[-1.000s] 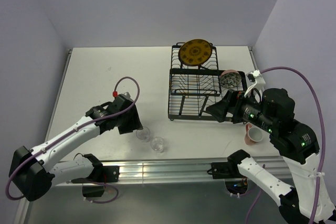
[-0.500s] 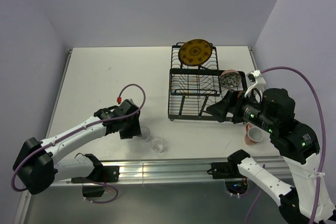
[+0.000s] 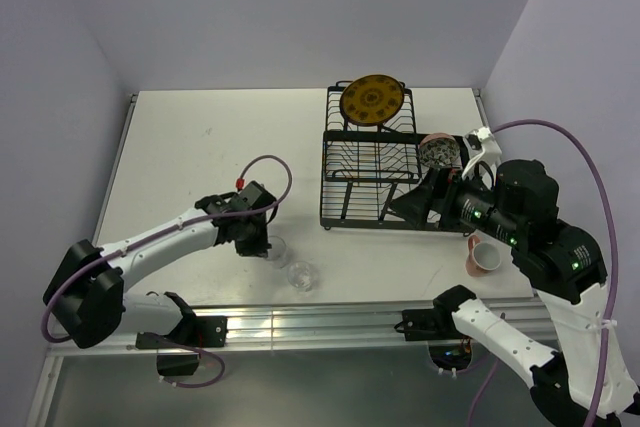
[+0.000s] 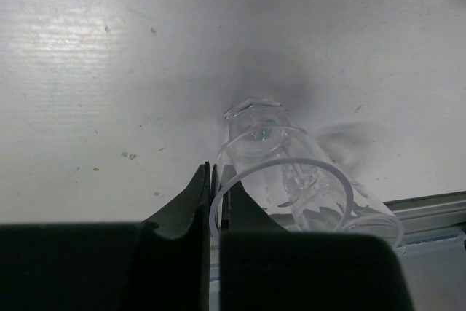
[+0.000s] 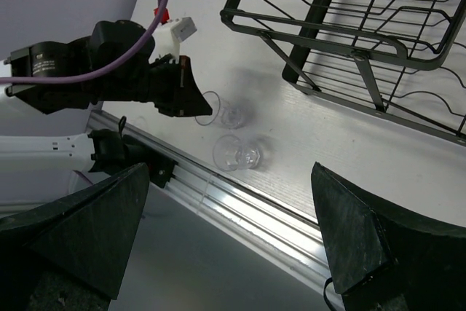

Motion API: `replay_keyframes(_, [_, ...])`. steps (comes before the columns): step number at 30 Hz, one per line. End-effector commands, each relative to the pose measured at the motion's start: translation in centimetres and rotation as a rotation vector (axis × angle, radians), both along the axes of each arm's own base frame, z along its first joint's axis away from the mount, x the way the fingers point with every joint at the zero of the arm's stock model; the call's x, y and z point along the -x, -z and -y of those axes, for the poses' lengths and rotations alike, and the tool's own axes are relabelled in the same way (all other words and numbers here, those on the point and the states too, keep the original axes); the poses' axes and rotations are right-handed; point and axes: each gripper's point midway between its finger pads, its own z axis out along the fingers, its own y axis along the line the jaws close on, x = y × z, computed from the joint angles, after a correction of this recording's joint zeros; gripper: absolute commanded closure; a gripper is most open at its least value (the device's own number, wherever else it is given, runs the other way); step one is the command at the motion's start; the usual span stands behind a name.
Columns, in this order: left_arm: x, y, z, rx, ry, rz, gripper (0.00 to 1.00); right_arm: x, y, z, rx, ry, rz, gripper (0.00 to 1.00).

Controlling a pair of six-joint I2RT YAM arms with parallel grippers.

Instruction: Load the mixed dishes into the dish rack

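My left gripper (image 3: 264, 241) is shut on the rim of a clear glass tumbler (image 4: 284, 180), one finger inside the glass and one outside. That tumbler (image 3: 276, 247) sits on the white table near the front edge. A second tumbler (image 3: 300, 275) stands just to its right and nearer the edge, apart from both grippers. The black wire dish rack (image 3: 370, 172) holds the yellow-orange plate (image 3: 372, 99) upright at its back. The patterned bowl (image 3: 438, 151) rests at the rack's right side. My right gripper (image 3: 412, 202) hangs open and empty by the rack's front right corner.
A pink mug (image 3: 485, 257) sits on the table to the right, under my right arm. A metal rail (image 5: 291, 216) runs along the table's front edge, close to the tumblers. In the right wrist view the rack's front legs (image 5: 360, 71) stand to the right of both glasses (image 5: 237, 152).
My left gripper has moved down onto the farther tumbler, and its fingers have shut on the rim. The right arm has barely shifted.
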Motion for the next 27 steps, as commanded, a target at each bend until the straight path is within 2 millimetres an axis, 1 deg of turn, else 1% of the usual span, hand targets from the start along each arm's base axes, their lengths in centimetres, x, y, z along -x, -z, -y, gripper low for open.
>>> replay_keyframes(1, [-2.1,-3.1,-0.2,-0.033,0.034,0.097,1.0,-0.3,-2.1,-0.3,-0.017,-0.017,0.057,0.0])
replay_keyframes(2, [-1.8,-3.8,-1.2,-0.07,0.029,0.092,1.0,-0.3,-2.3,-0.4,-0.021,-0.02,0.058,0.0])
replay_keyframes(3, [-2.7,-6.4,-1.3,-0.053,0.014,0.153,1.0,-0.3,-2.6,-0.5,-0.025,-0.025,0.062,0.0])
replay_keyframes(4, [-3.2,-7.9,-2.1,-0.07,-0.006,0.19,1.0,-0.3,-2.9,-0.7,-0.03,-0.034,0.061,0.0])
replay_keyframes(5, [-3.8,-11.1,-2.3,-0.057,-0.011,0.234,1.0,-0.4,-3.1,-0.8,-0.035,-0.038,0.057,0.0])
replay_keyframes(6, [-4.5,-13.5,-2.9,-0.037,-0.038,0.281,1.0,-0.3,-3.6,-0.9,-0.04,-0.044,0.063,0.0])
replay_keyframes(8, [-5.5,-18.0,-3.0,0.009,-0.022,0.365,1.0,-0.4,-3.9,-1.5,-0.053,-0.069,0.047,0.0])
replay_keyframes(9, [-6.8,-23.1,-2.7,0.094,-0.041,0.471,1.0,-0.3,-4.6,-1.8,-0.071,-0.079,0.053,0.0])
replay_keyframes(10, [-7.3,-25.3,-2.4,0.14,-0.036,0.511,1.0,-0.3,-5.0,-2.5,-0.088,-0.113,0.043,0.0])
replay_keyframes(11, [-7.1,-27.8,-1.1,0.23,0.025,0.538,1.0,-0.2,-5.4,-2.8,-0.102,-0.131,0.041,0.0])
replay_keyframes(12, [-8.0,-32.4,-0.2,0.331,0.037,0.641,1.0,-0.4,-6.4,-3.4,-0.126,-0.149,0.045,0.0])
replay_keyframes(13, [-8.0,-34.4,0.7,0.397,0.069,0.682,1.0,-0.3,-6.8,-3.8,-0.145,-0.172,0.041,0.0])
replay_keyframes(14, [-6.8,-36.9,2.4,0.521,0.135,0.696,1.0,0.3,-7.5,-4.6,-0.182,-0.218,0.024,0.0])
replay_keyframes(15, [-6.6,-40.2,3.6,0.64,0.181,0.79,1.0,0.1,-8.4,-5.3,-0.209,-0.248,0.028,0.0])
replay_keyframes(16, [-5.9,-41.8,4.6,0.728,0.22,0.816,1.0,0.4,-9.0,-5.8,-0.236,-0.281,0.027,0.0])
replay_keyframes(17, [-4.6,-41.3,6.1,0.837,0.275,0.756,1.0,1.6,-9.7,-6.8,-0.294,-0.359,-0.006,0.0])
replay_keyframes(18, [-3.6,-44.9,6.4,0.961,0.332,0.88,1.0,1.8,-9.9,-7.4,-0.326,-0.397,-0.026,0.0])
replay_keyframes(19, [-2.8,-45.7,6.8,1.031,0.363,0.895,1.0,1.9,-11.3,-8.0,-0.377,-0.445,0.016,0.0])
replay_keyframes(20, [-2.7,-44.2,7.5,1.094,0.352,0.828,1.0,2.4,-11.9,-8.6,-0.439,-0.473,-0.021,0.01])
replay_keyframes(21, [-1.6,-46.1,7.4,1.177,0.407,0.896,1.0,2.9,-12.4,-9.2,-0.484,-0.549,0.0,0.02])
replay_keyframes(22, [-1.3,-46.1,7.6,1.218,0.401,0.867,1.0,3.1,-12.5,-9.4,-0.512,-0.571,-0.01,0.03])
replay_keyframes(23, [-1.3,-45.6,7.8,1.241,0.405,0.857,1.0,3.2,-12.7,-9.6,-0.549,-0.576,-0.045,0.04])
replay_keyframes(24, [-1.1,-45.5,8.0,1.261,0.416,0.848,1.0,3.4,-12.8,-9.8,-0.568,-0.611,-0.027,0.04])
replay_keyframes(25, [-0.8,-46.1,8.0,1.294,0.424,0.858,1.0,3.4,-12.9,-10.0,-0.588,-0.615,-0.048,0.05])
replay_keyframes(26, [-0.9,-45.7,8.1,1.298,0.424,0.85,1.0,3.4,-13.0,-10.0,-0.597,-0.624,-0.042,0.05])
replay_keyframes(27, [-0.9,-45.8,8.2,1.304,0.425,0.849,1.0,3.2,-13.2,-10.1,-0.606,-0.633,-0.024,0.05])
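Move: The left fingers already pinch the wall of the near-left glass, whose middle is some 3 cm right and 3 below them. The open right gripper waits about 30 cm right, 3 back and 30 above that hand; the rack's middle is roughly 33 cm right and 17 ahead, at its height. From the right hand the held glass is about 27 cm left, 3 ahead, 32 below; the second glass is 21 cm left, 2 back, equally low. Keeping its pinch on the glass wall, the left hand whips the glass up about 40 cm, first bowing forward some 9 cm, then coming partly back and going right about 8 cm while the wrist swings some 80 degrees until the fingers point right. Mostly in the later half, the open right gripper goes left about 10 cm and up 9 to meet it, rolling and turning counter-clockwise. ##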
